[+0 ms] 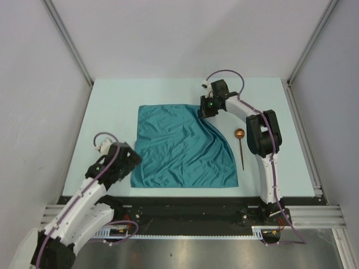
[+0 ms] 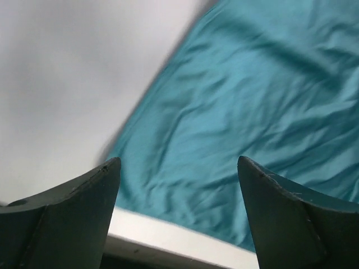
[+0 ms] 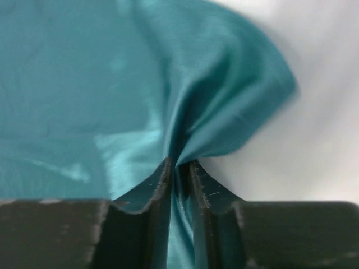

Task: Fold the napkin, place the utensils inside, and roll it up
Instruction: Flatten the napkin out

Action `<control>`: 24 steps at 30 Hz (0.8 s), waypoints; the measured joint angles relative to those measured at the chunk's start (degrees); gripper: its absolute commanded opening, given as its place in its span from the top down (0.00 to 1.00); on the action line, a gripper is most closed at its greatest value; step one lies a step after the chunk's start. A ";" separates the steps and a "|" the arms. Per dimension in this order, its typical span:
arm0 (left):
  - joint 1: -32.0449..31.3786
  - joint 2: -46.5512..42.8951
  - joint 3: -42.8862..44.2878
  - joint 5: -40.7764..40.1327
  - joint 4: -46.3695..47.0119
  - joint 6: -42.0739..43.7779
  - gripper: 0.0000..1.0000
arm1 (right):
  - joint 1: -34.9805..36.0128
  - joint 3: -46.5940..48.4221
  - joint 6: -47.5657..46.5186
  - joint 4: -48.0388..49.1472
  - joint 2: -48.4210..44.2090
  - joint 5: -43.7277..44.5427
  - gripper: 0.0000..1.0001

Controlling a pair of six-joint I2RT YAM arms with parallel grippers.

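The teal napkin lies spread on the table, its far right corner lifted and bunched. My right gripper is shut on that corner; the right wrist view shows the napkin pinched between the two fingers. My left gripper hovers at the napkin's near left edge, open, with nothing between its fingers; below them lies the napkin. The spoon, copper bowl and thin dark handle, lies on the table just right of the napkin.
The table is pale, with grey walls on three sides. A metal rail runs along its right edge. The table's near edge shows just below the left fingers.
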 measured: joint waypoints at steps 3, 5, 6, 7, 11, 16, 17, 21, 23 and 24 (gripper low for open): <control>0.00 9.53 6.01 -0.37 7.15 3.67 0.10 | 4.74 -0.31 -0.98 -1.62 -1.97 2.80 0.58; 0.00 17.00 10.08 0.17 13.03 6.49 0.09 | 8.26 -1.31 -1.60 -2.34 -4.00 4.09 0.51; 0.00 20.02 11.85 0.50 15.15 7.50 0.09 | 9.46 -1.90 -1.73 -2.67 -4.98 4.39 0.48; 0.00 24.00 14.08 0.98 17.22 8.76 0.09 | 10.99 -2.91 -2.01 -2.86 -6.27 4.46 0.44; 0.00 39.95 23.61 3.34 26.40 13.29 0.09 | 14.29 -7.93 -2.25 -3.74 -12.81 3.69 0.36; 0.07 54.01 31.76 6.08 33.53 17.03 0.09 | 9.62 -12.07 -0.50 -1.92 -18.27 2.14 0.33; 0.24 56.76 33.27 6.67 34.60 17.55 0.09 | 7.54 -12.44 0.13 -0.76 -18.36 1.49 0.33; 0.96 63.25 34.91 9.01 37.07 18.45 0.09 | 2.60 -12.96 1.75 1.62 -16.65 0.37 0.36; 1.88 64.65 34.73 10.12 37.24 18.40 0.09 | 1.84 -12.94 1.77 2.51 -14.80 -0.17 0.36; 2.25 64.81 34.29 10.51 37.59 18.40 0.09 | 2.03 -12.94 1.73 2.78 -13.79 -0.81 0.37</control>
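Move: The napkin's far right corner is still pinched in the right fingers, a few centimetres above the table. That corner lies some 31 cm ahead of the left hand and 28 cm to its right. The right hand takes the corner to a spot on the napkin about 10 cm back and 8 cm to the left. The napkin's far left corner is about 33 cm left of the right hand and 2 cm farther out; the wooden spoon lies 19 cm back and 16 cm right of the right hand. The pinch on the napkin's corner ends: the right hand carries it about 10 cm back and 8 cm left over the cloth, rising and opening, then swings empty forward and right to hang above the fold. Meanwhile the left hand, kept open, sweeps some 23 cm forward and 10 cm right, arching up, then sinking over the napkin's far left part, turning roughly 20 degrees clockwise. ##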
